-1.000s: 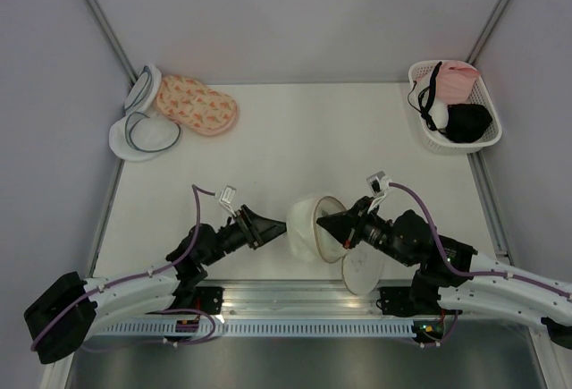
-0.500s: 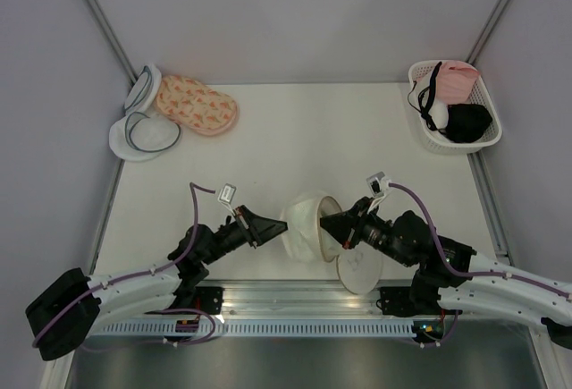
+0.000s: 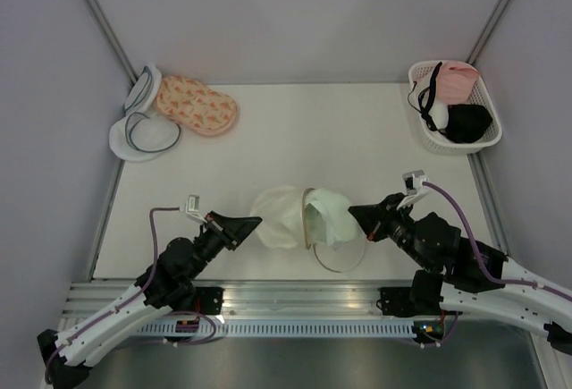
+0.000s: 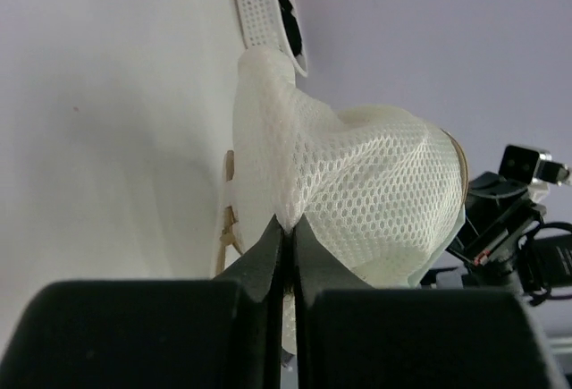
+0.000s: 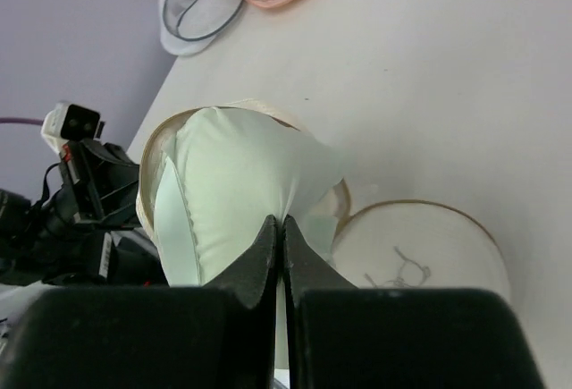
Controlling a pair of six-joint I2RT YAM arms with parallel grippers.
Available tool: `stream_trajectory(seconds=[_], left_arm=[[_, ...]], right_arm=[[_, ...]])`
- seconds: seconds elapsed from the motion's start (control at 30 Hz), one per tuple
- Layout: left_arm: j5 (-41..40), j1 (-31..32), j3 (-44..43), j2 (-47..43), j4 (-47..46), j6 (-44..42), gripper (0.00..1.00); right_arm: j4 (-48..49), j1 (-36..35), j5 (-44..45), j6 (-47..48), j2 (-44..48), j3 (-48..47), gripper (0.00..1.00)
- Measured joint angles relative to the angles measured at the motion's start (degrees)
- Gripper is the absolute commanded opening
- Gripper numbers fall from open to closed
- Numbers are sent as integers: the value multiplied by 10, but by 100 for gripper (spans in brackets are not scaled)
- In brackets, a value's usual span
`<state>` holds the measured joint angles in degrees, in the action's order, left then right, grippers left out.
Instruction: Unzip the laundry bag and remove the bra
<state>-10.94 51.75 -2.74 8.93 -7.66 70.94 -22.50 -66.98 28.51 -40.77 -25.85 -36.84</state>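
Observation:
The laundry bag (image 3: 275, 215) is open near the table's front edge, its white mesh dome stretched to the left. My left gripper (image 3: 256, 224) is shut on a pinch of that mesh (image 4: 366, 183); in the left wrist view the jaws (image 4: 288, 222) meet on the fabric. The pale mint bra (image 3: 332, 219) bulges out of the bag's tan-rimmed mouth to the right. My right gripper (image 3: 354, 214) is shut on the bra's cup (image 5: 241, 174), its tips (image 5: 282, 222) pressed into the fabric. The bag's other half (image 5: 420, 248) lies flat beside it.
A white basket (image 3: 414, 74) at the back right holds a black bra (image 3: 466, 122) and a pink garment (image 3: 458, 79). A pink flower-patterned pouch (image 3: 197, 105) and white pouches with grey rims (image 3: 143, 131) lie at the back left.
My left gripper has shut on the mesh and drawn back to the left. The right arm has pulled back to the right with the bra, which now shows outside the bag's mouth.

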Motion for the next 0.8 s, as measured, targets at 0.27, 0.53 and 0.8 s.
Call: stream_trajectory(seconds=[0.27,0.53,0.8], left_arm=[[-59,0,-1,-50,161,11,2],[-58,0,-2,116,162,-5,59],[-53,0,-88,180,229,-77,100]], right_arm=[[-95,0,113,2,39,-41,0],[-184,1,277,2,-3,-148,0],[-225,1,378,11,-143,-216,0]])
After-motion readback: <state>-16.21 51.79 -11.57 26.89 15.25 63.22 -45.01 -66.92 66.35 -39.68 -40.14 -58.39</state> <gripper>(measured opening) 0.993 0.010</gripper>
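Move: The right hand already pinches the mint bra, whose middle hangs about 5 cm to its left, 2 cm back and 5 cm lower, still partly in the bag. The mesh laundry bag is some 15 cm left and 2 cm back, about 11 cm below; the white basket lies roughly 28 cm ahead, 33 cm right and 20 cm down. The left hand grips the bag, its middle about 5 cm right, level ahead, 6 cm below; from there the bra is 16 cm right and level ahead. Rightward about 10 cm, with roughly 5 cm each of rise and forward reach, the right hand draws the bra out of the bag mouth and towards the basket, swinging some 35 degrees clockwise, fingers kept shut. The left hand drops about 13 cm with the bag, easing slightly left and rolling its left side up about 30 degrees, opens wide to let go, then lifts 3 cm. ##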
